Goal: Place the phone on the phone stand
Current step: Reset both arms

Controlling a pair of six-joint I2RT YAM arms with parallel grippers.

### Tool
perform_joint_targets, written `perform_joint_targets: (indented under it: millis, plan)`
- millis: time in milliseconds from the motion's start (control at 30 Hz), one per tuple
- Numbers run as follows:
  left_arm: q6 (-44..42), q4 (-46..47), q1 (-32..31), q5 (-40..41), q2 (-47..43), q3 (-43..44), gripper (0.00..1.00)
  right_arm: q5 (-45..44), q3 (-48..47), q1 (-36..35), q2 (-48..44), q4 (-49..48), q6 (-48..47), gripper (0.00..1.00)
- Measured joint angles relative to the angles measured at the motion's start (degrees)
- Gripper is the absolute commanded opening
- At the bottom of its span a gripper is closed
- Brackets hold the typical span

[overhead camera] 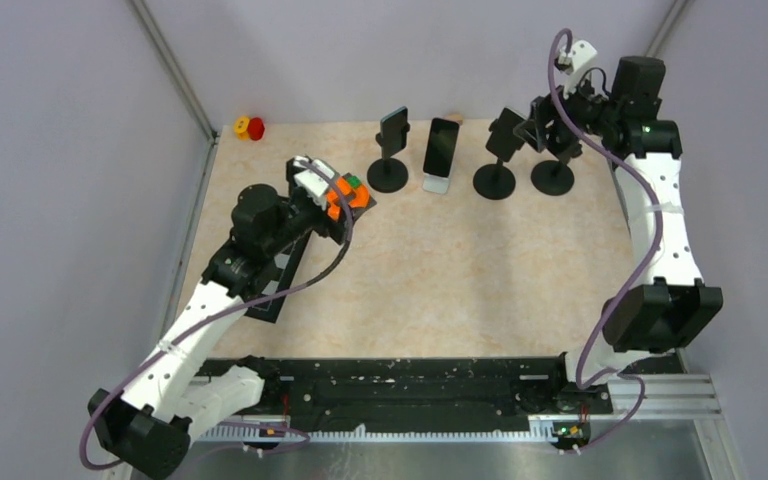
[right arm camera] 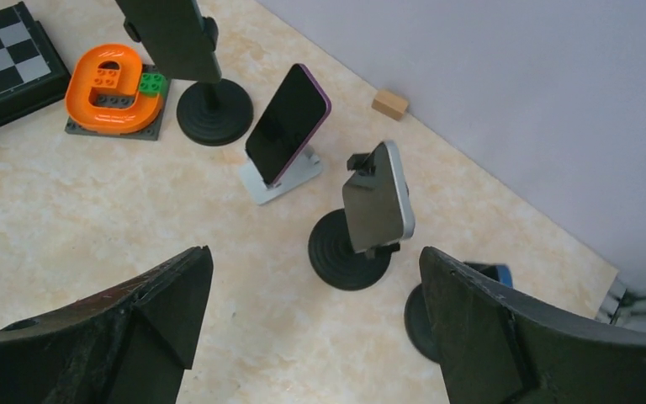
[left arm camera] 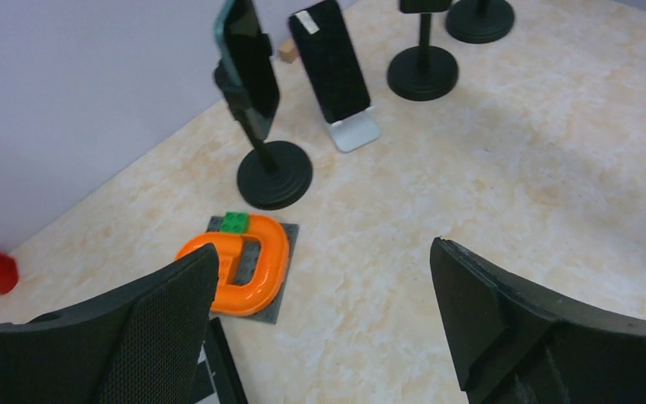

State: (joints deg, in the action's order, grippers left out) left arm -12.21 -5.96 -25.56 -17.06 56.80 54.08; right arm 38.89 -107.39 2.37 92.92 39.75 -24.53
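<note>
Four phone stands line the back of the table. A black round-base stand (overhead camera: 388, 175) holds a dark phone (overhead camera: 394, 130). A white stand (overhead camera: 437, 184) props a black phone (overhead camera: 441, 146). A second black stand (right arm camera: 345, 251) carries a silver-backed phone (right arm camera: 377, 202). The rightmost black stand (overhead camera: 553, 177) sits under my right gripper (overhead camera: 545, 125). In the right wrist view its base (right arm camera: 416, 316) and a blue edge (right arm camera: 492, 272) peek out behind one finger. The right gripper (right arm camera: 315, 252) is open and holds nothing. My left gripper (left arm camera: 325, 246) is open and empty by the orange piece.
An orange curved piece (left arm camera: 252, 265) with a green brick sits on a grey plate beside the left gripper. A checkerboard (right arm camera: 8, 59) lies under the left arm. A wooden block (right arm camera: 389, 103) rests by the back wall, and a red and yellow toy (overhead camera: 250, 127) in the back left corner.
</note>
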Motion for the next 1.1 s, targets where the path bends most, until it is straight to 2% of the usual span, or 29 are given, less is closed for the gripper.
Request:
perform_joint_targets:
  millis: [267,367,567,767,933,1100]
  plan:
    - [3.9,-0.5,3.4,14.9,-7.8,-3.3,0.99,-6.7,28.4,0.0,-18.5,-10.7,8.7,0.95]
    - [4.6,-1.9,4.7,20.2,-9.7,-3.9,0.99,-8.9,35.7,0.0,-24.7,-12.9,12.2,0.96]
    - [5.6,-4.0,6.9,26.7,-12.5,-6.2,0.99,-12.2,44.1,0.0,-35.4,-15.3,17.1,0.96]
    - [8.1,-4.3,8.2,31.1,-14.9,-10.1,0.99,-17.1,51.6,0.0,-42.4,-16.1,19.1,0.96]
    - [9.2,-3.8,9.0,32.0,-20.0,-14.9,0.99,-21.0,58.8,0.0,-48.7,-15.5,19.6,0.99]
    - [9.2,-2.7,9.0,31.9,-25.2,-18.1,0.99,-23.5,65.1,0.0,-58.9,-16.0,19.6,0.99]
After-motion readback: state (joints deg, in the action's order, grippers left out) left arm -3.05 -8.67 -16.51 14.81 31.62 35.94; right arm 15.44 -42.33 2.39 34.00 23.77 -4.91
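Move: The empty left hand has the chessboard about 18 cm to its left, 4 cm back and 24 below; the orange track lies 13 cm ahead, 2 right, at the same depth. The phone just left on its black stand is about 9 cm ahead of the right hand, 6 left and 13 below; the far-right phone stands some 10 ahead and 10 right, the white-stand phone 10 ahead, 21 left and 19 below. Left hand swings about 16 cm left towards the chessboard; right backs some 18 cm from the phones, sinking too. ##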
